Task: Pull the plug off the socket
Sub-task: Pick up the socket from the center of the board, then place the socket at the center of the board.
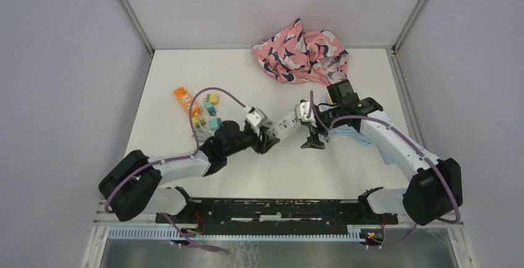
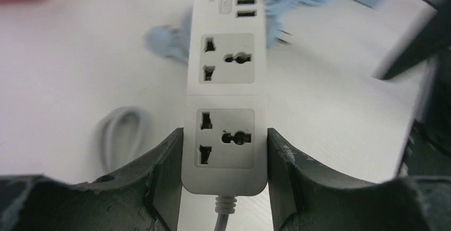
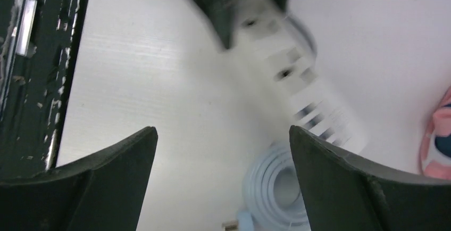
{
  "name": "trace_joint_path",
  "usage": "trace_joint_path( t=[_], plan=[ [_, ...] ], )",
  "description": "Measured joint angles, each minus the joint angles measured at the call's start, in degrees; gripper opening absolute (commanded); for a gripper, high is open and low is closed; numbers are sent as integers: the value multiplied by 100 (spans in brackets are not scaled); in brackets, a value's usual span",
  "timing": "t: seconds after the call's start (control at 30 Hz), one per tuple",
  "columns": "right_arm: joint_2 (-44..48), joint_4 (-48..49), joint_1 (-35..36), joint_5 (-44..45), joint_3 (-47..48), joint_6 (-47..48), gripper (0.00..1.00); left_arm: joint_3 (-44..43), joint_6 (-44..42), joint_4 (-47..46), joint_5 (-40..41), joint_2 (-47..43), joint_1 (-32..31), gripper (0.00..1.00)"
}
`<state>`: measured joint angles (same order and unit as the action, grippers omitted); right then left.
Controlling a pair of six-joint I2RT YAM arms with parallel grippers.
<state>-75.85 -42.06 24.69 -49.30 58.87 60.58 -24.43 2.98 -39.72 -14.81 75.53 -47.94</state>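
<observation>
The white power strip [image 2: 226,71] lies between the fingers of my left gripper [image 2: 224,135], which is shut on its cable end. Both of its sockets [image 2: 226,138] that show are empty. In the top view the strip [image 1: 285,124] runs from my left gripper [image 1: 267,139] toward my right gripper [image 1: 313,141]. My right gripper [image 3: 222,130] stands open over the table with nothing between its fingers. The light blue plug [image 3: 240,221] lies on the table at the edge of its coiled blue cable [image 3: 276,186], apart from the blurred strip [image 3: 303,90].
A pink patterned cloth [image 1: 303,52] is heaped at the back. An orange block [image 1: 182,97] and several small connectors [image 1: 210,112] lie at the left. A loop of white cable [image 2: 121,132] lies left of the strip. The blue coil [image 1: 349,135] lies under the right arm.
</observation>
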Motion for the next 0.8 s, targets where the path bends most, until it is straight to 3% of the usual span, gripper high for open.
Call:
trace_joint_path(
  t=[0.17,0.37,0.67,0.8],
  plan=[
    [118,-450,-260,2,35,-271,100,-922,1132,981,1526,367,1285,3],
    [118,-673,-269,22,24,-352,100,-2881,2192,2522,3460,1676,1875,3],
    [125,-717,-295,33,-35,-354,100,-4478,3276,3834,4098,3381,2343,3],
    [127,-737,-313,35,-57,-352,100,-4927,3582,4054,4275,3738,2538,10]
  ],
)
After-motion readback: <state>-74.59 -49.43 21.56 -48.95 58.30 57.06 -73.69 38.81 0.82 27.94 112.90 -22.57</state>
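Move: The left hand already holds the white socket up by its corded end. Its goal, the open patch at the table's back left, lies about 27 cm ahead, 17 to the left and 11 below. The yellow plug sits some 18 ahead and 24 left, the orange socket 17 ahead and 34 left, the pink cloth 38 ahead and 13 right, all about 10 lower. From the right hand the patch is roughly 27 ahead, 30 left and 14 below. The left hand keeps its pinch on the white socket and sweeps it fast and nearly level forward and to the left, out of the middle towards the open patch left of the pink cloth, slowing and sinking about 6 cm in the second half while the wrist swings some 80 degrees counter-clockwise and tips down, so the free end comes to point forward. The right hand, empty and still wide open, eases about 3 cm right and back, tipping slightly. ##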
